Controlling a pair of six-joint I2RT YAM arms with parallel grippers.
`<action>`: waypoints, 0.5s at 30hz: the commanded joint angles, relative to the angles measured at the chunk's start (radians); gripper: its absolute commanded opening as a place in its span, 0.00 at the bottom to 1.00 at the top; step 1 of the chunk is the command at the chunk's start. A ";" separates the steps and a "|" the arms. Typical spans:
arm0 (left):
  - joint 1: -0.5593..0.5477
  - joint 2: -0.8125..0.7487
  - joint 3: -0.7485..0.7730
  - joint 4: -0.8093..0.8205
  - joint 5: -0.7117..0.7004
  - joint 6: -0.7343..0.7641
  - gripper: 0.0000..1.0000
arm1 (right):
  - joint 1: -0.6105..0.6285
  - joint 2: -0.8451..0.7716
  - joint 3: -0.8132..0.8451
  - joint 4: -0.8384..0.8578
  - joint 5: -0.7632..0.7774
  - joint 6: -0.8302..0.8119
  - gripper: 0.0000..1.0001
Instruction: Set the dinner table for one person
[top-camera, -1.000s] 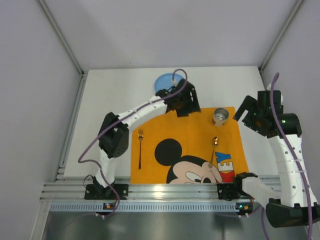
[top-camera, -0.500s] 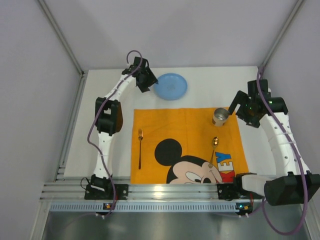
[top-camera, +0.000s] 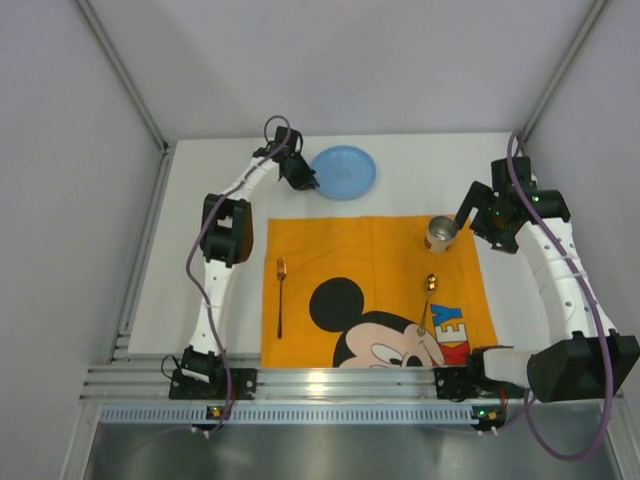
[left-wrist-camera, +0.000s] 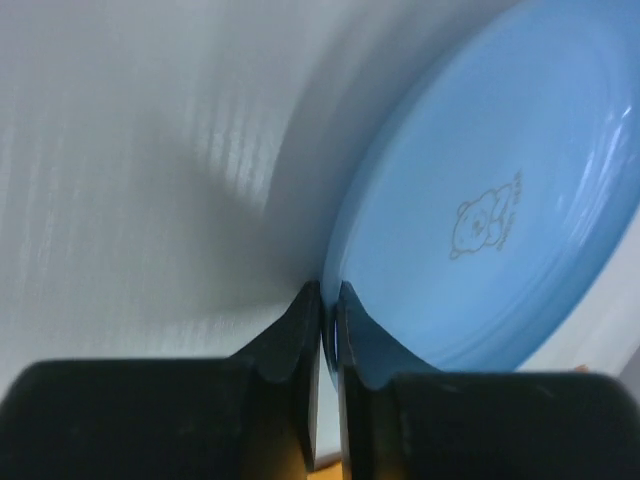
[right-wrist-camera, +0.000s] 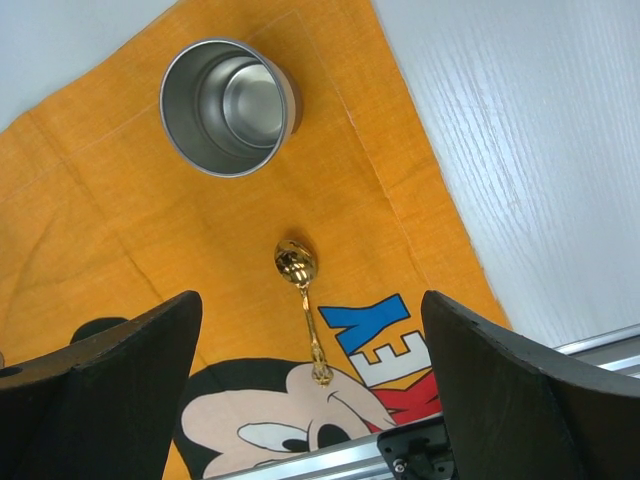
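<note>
On the white dinner table (top-camera: 210, 230) a blue plate (top-camera: 345, 172) lies behind the orange Mickey Mouse placemat (top-camera: 375, 270). My left gripper (top-camera: 301, 173) is at the plate's left edge. In the left wrist view its jaws (left-wrist-camera: 328, 305) pinch the rim of the blue plate (left-wrist-camera: 480, 200). A gold fork (top-camera: 281, 295) lies on the mat's left side. A gold spoon (top-camera: 429, 295) lies on its right side, and a steel cup (top-camera: 440, 233) stands at the back right corner. My right gripper (top-camera: 478, 215) hovers open just right of the cup. Its wrist view looks down on the cup (right-wrist-camera: 228, 105) and the spoon (right-wrist-camera: 300, 290).
Grey walls close in the table at the back and on both sides. An aluminium rail (top-camera: 340, 385) carrying the arm bases runs along the near edge. Bare white tabletop (right-wrist-camera: 520, 150) shows right of the mat.
My left arm swung from over the mat's back edge to the plate's left side, and its jaws closed on the rim. My right gripper came in closer to the cup, still open.
</note>
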 joint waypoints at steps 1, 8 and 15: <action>0.002 0.029 0.042 0.038 0.031 -0.001 0.09 | -0.010 0.003 0.033 0.044 0.008 -0.017 0.92; 0.046 -0.041 0.082 0.050 0.083 0.034 0.00 | -0.007 0.004 0.046 0.047 -0.016 -0.026 0.91; 0.046 -0.320 -0.039 0.012 0.189 0.213 0.00 | -0.001 0.004 0.080 0.073 -0.065 -0.030 0.91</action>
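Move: The blue plate's middle lies about 8 cm to the right of my left hand and 4 cm ahead, at nearly the same height, with its left rim already between my fingers. From that hand, the placemat's middle is about 31 cm back and 17 cm right, the cup some 16 cm back and 36 cm right, and the fork 32 cm back and 8 cm left. From my right hand, the plate is roughly 34 cm ahead, 31 cm left and 18 cm below. My left hand stays almost still at the plate's left edge while its fingers close the rest of the way and pinch the rim. Then I lift, slowly at first and faster at the end, about 4 cm up and some 2 cm to the left, turning the hand a few degrees clockwise. ##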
